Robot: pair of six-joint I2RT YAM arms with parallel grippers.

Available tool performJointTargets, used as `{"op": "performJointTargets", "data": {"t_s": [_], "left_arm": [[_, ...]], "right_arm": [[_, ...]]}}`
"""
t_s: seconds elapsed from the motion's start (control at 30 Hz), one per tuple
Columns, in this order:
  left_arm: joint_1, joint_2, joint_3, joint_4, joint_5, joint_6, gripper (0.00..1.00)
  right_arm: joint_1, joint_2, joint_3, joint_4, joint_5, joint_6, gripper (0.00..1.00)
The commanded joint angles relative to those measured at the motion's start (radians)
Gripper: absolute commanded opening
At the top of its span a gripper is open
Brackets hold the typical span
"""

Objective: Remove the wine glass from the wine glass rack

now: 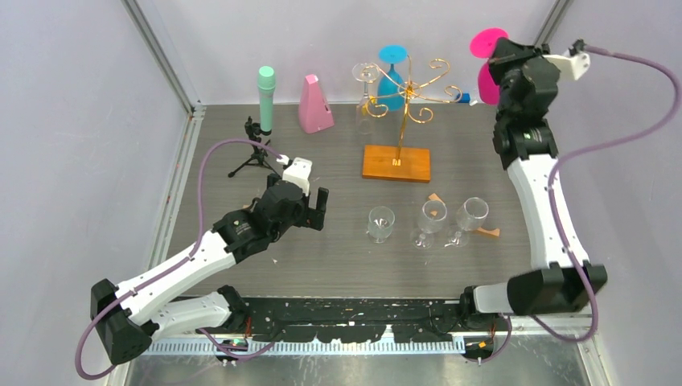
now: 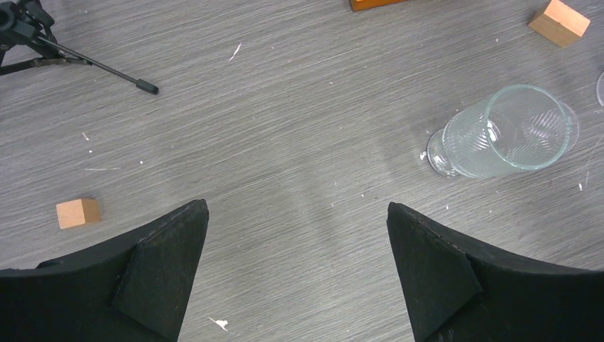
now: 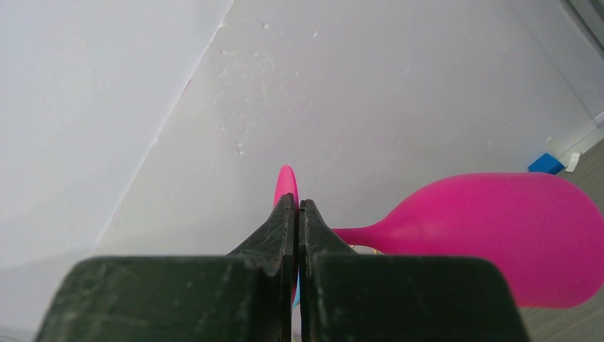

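The gold wire wine glass rack [image 1: 410, 90] stands on its orange-brown base [image 1: 396, 163] at the back middle. A blue glass [image 1: 392, 74] and a clear glass [image 1: 366, 90] hang from it. A pink wine glass [image 1: 486, 80] is up at the back right, apart from the rack. My right gripper [image 3: 297, 201] is shut on the thin pink foot [image 3: 285, 185], and the pink bowl [image 3: 498, 239] sticks out to the right. My left gripper [image 2: 295, 206] is open over bare table, left of a clear glass [image 2: 509, 132] standing upright.
Three clear glasses [image 1: 430, 221] sit on the table in front of the rack, with small wooden blocks [image 1: 487, 232] among them. A black tripod [image 1: 256, 149], a green microphone [image 1: 266, 96] and a pink metronome [image 1: 315, 104] stand at the back left. Another block [image 2: 77, 212] lies near my left fingers.
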Motion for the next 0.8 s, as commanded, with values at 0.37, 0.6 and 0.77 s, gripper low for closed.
{"op": "performJointTargets", "data": {"t_s": [0.37,0.6,0.77], "left_arm": [[0.004,-0.104,0.039,0.059,0.121,-0.104,1.00],[0.033,-0.082,0.087,0.157,0.487,-0.204,1.00],[0.162,-0.024,0.093,0.282,0.747,-0.362,1.00]], "right_arm": [[0.053,-0.493,-0.247,-0.375,-0.262,0.261,0.00],[0.102,-0.617,-0.391,-0.226,-0.613,0.419,0.00],[0.113,-0.656,-0.448,-0.117,-0.723,0.484,0.00]]}}
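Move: The right hand holds the pink wine glass upside down by its stem. The left gripper waiting for it is some 22 cm back, 40 cm left and 28 cm below; the rack's hub is about 8 cm ahead, 16 cm left and 14 cm below. Roughly 40 cm lower, two standing clear glasses lie about 17 cm back, one straight back, one 9 cm left. From the left hand, the pink glass is about 22 cm ahead, 40 cm right and 22 cm up. Keeping its pinch on the pink glass's stem, the right hand draws back about 20 cm and, increasingly, 12 cm left, away from the rack, sinking a little and swinging counter-clockwise nearly 40 degrees with its left side rising. The open left gripper goes to meet the glass, first rising, then also right and back, some 6 cm up and 6 right, rolling left side down and turning clockwise. ##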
